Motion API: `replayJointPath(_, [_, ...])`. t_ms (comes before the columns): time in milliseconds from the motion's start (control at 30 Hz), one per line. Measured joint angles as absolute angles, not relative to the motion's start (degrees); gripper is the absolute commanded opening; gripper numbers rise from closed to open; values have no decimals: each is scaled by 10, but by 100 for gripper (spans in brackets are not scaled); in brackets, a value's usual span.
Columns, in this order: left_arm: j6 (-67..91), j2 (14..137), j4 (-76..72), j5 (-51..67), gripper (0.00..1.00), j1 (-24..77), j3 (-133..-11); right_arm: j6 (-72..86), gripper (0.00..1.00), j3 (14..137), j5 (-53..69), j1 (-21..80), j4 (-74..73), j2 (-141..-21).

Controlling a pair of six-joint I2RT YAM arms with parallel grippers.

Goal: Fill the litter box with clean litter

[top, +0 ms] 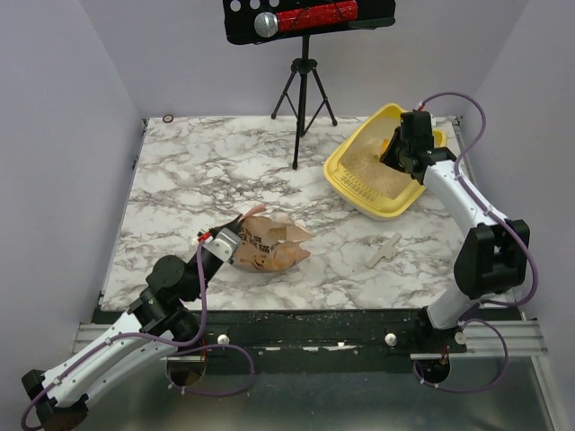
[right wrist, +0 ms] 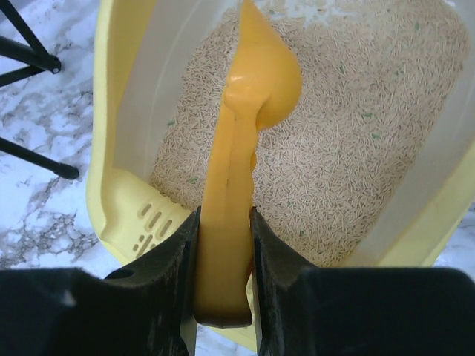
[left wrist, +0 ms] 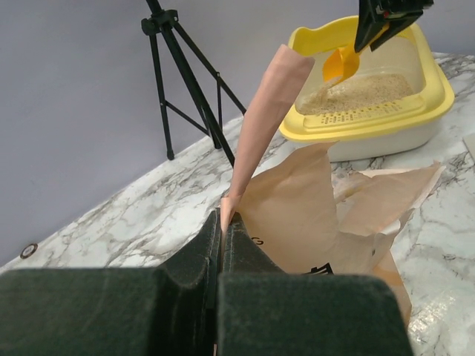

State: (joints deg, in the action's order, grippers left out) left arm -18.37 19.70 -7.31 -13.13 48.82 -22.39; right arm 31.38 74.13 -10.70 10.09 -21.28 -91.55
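Observation:
The yellow litter box (top: 346,172) stands at the back right of the table, with beige clean litter (top: 375,171) spread over its floor. My right gripper (top: 402,154) is shut on the handle of a yellow-orange scoop (right wrist: 245,148) and holds it above the litter (right wrist: 349,148), inside the box (right wrist: 111,193). My left gripper (top: 226,248) is shut on an edge of the tan paper bag (top: 269,242), which lies crumpled at the table's front middle. In the left wrist view the bag (left wrist: 312,208) is pinched between the fingers (left wrist: 237,252), with the box (left wrist: 371,122) and scoop (left wrist: 340,65) beyond.
A black tripod (top: 304,94) stands at the back middle under a black bar with a red roll. A small pale cross-shaped piece (top: 387,248) lies on the marble in front of the litter box. A small ring (top: 169,118) lies at the back left corner.

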Motion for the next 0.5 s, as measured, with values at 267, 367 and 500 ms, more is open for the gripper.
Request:
replayJointPath(267, [-177, 199, -66, -143, 0, 488, -231, 204, 0, 915, -99, 101, -389, -978])
replayJointPath(367, [-175, 198, -63, -145, 0, 488, -232, 179, 0, 955, -108, 101, -445, -978])
replayJointPath(500, [-172, 195, -56, -145, 0, 488, -234, 156, 0, 980, -110, 107, -485, -961])
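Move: The litter box's middle lies about 7 cm ahead of the right hand, 2 cm to its right and some 10 cm lower; the scoop in that hand is already tipped down into the box. The paper bag stands roughly 23 cm back and 32 cm left of the right hand, and a pale scraper lies about 20 cm back and 2 cm left. From the left hand, the litter box is some 30 cm ahead and 40 cm right. The right hand, still gripping the orange scoop by its handle, goes up out of the litter box by about 6 cm, easing forward a touch at first and then drawing back some 2 cm. As it climbs the wrist carries on the pouring turn by roughly 20 degrees, its left side dropping, the fingers tipping further down and swinging counter-clockwise, so the scoop stays turned over above the litter. ##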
